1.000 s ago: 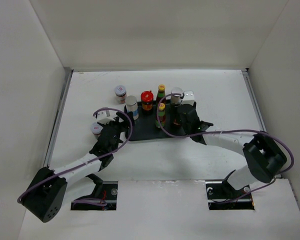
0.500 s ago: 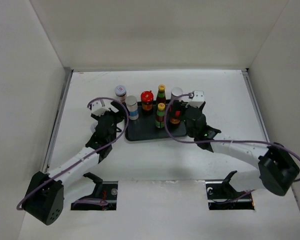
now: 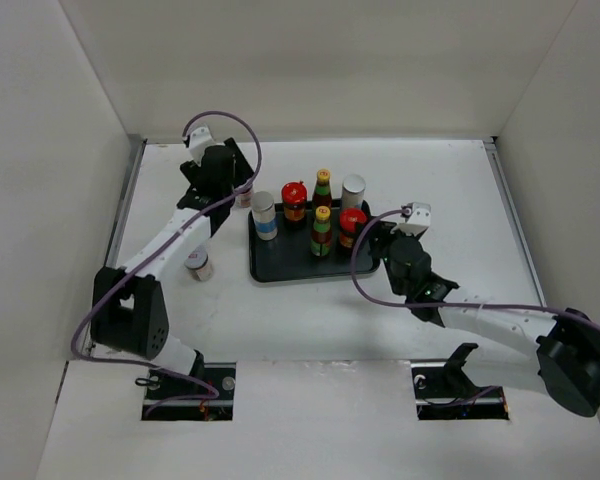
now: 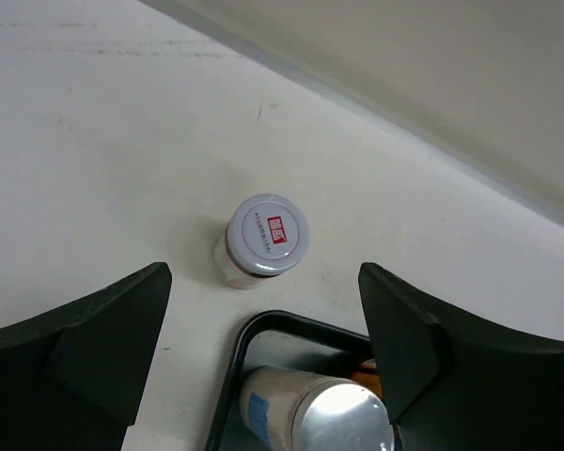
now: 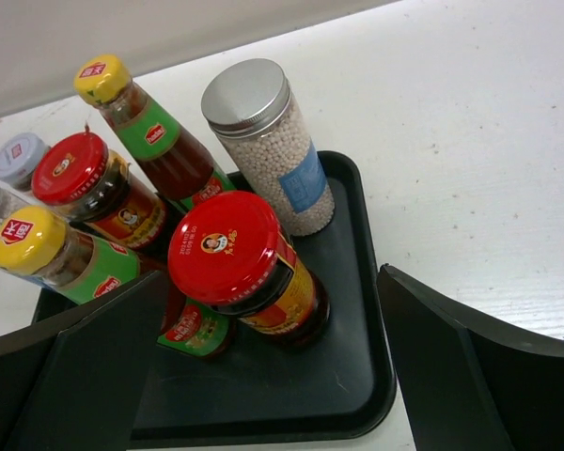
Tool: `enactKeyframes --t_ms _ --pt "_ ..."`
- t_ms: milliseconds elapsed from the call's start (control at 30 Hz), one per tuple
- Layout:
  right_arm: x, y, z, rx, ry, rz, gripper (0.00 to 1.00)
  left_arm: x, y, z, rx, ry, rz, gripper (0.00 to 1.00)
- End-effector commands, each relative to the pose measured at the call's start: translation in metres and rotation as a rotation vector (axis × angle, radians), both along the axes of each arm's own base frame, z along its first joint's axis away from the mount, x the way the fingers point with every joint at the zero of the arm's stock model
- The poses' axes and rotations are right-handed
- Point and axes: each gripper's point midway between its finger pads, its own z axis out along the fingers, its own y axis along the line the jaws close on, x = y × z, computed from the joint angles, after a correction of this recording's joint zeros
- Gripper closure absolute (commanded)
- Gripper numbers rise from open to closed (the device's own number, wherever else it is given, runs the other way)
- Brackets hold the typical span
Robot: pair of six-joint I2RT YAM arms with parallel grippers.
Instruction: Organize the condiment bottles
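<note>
On the black tray (image 3: 280,268) stand two silver-capped shakers (image 3: 264,215) (image 3: 353,190), two yellow-capped bottles (image 3: 323,188) (image 3: 322,230) and two red-lidded jars (image 3: 294,200) (image 3: 352,226). My right gripper (image 5: 273,366) is open, just short of the nearer red-lidded jar (image 5: 227,249), not touching it. My left gripper (image 4: 263,357) is open at the tray's far left corner, above a shaker (image 4: 329,413), with a white-lidded jar (image 4: 266,238) on the table ahead of it. A second white-lidded jar (image 3: 198,264) stands on the table left of the tray.
White walls close in the table on the left, back and right. The left arm (image 3: 170,235) stretches along the tray's left side. The right arm (image 3: 480,315) lies across the table to the tray's right. The tray's near edge holds nothing.
My right gripper opened, left the red-lidded jar standing on the tray and drew back to the right. My left arm swung from the left shaker to the far white-lidded jar.
</note>
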Motion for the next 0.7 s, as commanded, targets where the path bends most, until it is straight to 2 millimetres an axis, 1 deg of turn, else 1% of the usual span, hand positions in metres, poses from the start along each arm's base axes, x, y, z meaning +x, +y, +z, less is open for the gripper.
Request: enactKeyframes --t_ms 0,100,200,400,533,667 --pt "-0.001 0.001 0.029 0.111 -0.089 -0.009 0.0 0.003 -0.002 -0.028 0.048 0.163 -0.062 0.19" --pt "-0.004 -0.003 0.03 0.131 -0.102 -0.02 0.0 0.02 -0.005 -0.048 0.059 0.225 -0.075 0.19" --pt "-0.004 -0.003 0.03 0.126 -0.108 -0.013 0.0 0.03 -0.008 -0.059 0.066 0.252 -0.081 0.19" --pt "-0.004 -0.001 0.032 0.128 -0.112 -0.004 0.0 0.053 -0.019 -0.07 0.082 0.264 -0.09 0.19" --pt "-0.004 0.002 0.032 0.129 -0.11 0.007 0.0 0.066 -0.018 -0.078 0.065 0.264 -0.077 0.19" --pt "-0.005 0.006 0.032 0.124 -0.108 0.024 0.0 0.073 -0.014 -0.087 0.054 0.269 -0.063 0.21"
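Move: The white-capped jar on the table is some 7 cm ahead of the left hand, about 1 cm to its right and about 14 cm lower. In the tray, the blue-label jar stands level with the hand and about 6 cm to its right, the nearer red-lidded jar about 3 cm ahead and 13 cm right, both some 12 cm below. From the right hand, the white-capped jar is roughly 19 cm ahead, 27 cm left and 9 cm down. Downward first and quickly, the left hand sinks about 11 cm towards the white-capped jar, easing forward as its fingers tip some 20 degrees more steeply down. Then it levels out and creeps on forward, about 5 cm in all, bringing the jar's cap between and just beyond the fingertips; the fingers stay wide open and no touch can be seen. ##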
